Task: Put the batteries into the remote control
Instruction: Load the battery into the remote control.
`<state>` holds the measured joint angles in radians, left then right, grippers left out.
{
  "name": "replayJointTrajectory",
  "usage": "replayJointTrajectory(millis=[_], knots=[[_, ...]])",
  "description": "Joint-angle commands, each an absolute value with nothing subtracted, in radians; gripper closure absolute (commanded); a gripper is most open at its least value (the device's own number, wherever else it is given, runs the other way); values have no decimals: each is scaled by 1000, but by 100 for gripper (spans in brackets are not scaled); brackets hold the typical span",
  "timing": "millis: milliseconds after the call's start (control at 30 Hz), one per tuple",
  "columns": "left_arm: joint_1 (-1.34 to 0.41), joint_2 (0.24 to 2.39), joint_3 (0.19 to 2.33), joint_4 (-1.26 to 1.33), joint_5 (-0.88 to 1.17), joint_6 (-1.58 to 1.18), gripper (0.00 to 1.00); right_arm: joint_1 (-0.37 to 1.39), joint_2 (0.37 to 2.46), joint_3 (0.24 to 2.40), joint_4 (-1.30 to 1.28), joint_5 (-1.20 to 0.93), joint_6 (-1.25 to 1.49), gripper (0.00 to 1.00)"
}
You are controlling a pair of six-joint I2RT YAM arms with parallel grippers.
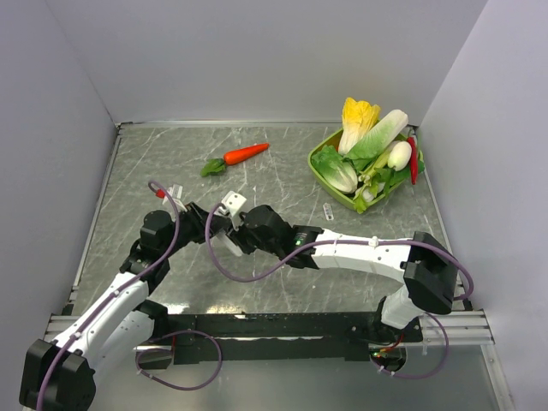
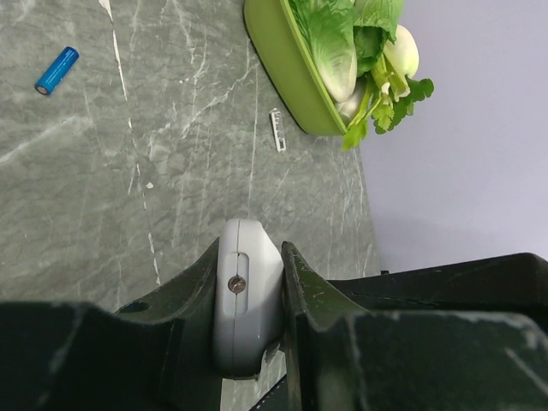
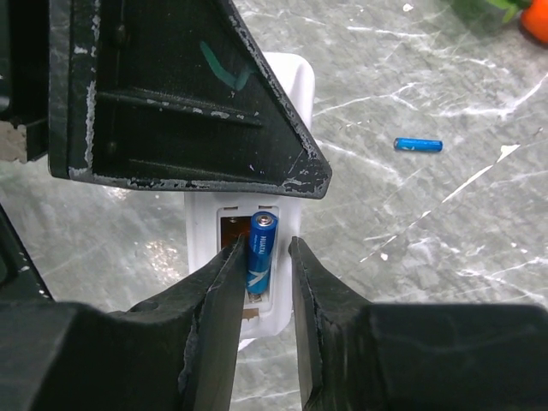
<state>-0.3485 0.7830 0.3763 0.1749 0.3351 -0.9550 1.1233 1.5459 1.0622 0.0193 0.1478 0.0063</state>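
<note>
The white remote control (image 2: 248, 300) stands on edge between the jaws of my left gripper (image 2: 250, 250), which is shut on it. In the right wrist view its battery compartment (image 3: 229, 235) faces the camera. One blue battery (image 3: 261, 253) lies in the compartment's right slot; the left slot shows bare metal. My right gripper (image 3: 267, 243) straddles that battery. Its left finger (image 3: 224, 291) touches the battery, while a gap separates the battery from the right finger (image 3: 312, 291). A second blue battery (image 3: 418, 145) lies loose on the marble table (image 2: 86, 188).
A green basket (image 1: 321, 171) of vegetables stands at the back right. An orange carrot (image 1: 246, 154) lies at the back middle. A small white strip (image 2: 277, 130) rests on the table near the basket. Both arms meet left of centre.
</note>
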Motion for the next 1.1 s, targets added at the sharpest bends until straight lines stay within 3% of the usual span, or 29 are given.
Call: replayJointTrajectory(millis=[0,633,1067], knots=[[-360,765,434,273,436,-988,99,1106,1545,1057,-23,195,-81,68],[-360,792,445,249,440,-966,99,1101,1503,1094,-83,103,-135,54],[-360,819,471,207,434,-951,99,1098,1436,1100,-92,58,-130,34]])
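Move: My right fingertips are already around the blue battery in the remote's open compartment, its middle only about 1 cm ahead, 1 cm left and 1 cm below. From my left hand, which grips the remote, that battery is some 3 cm back and 3 cm right, slightly lower. The spare battery lies on the table about 13 cm ahead of my right hand, not off to either side, and roughly 13 cm down. At that height a small white piece sits 10 cm ahead, 28 cm right. I let go of the blue battery with my right hand, spreading its fingers to nearly twice their gap. That hand first turns some 5 degrees counter-clockwise and sinks under 1 cm, then backs off about 1.5 cm to my right, rising at the end. My left hand keeps its pinch on the remote, easing about 1 cm right and back with a slight clockwise turn. ##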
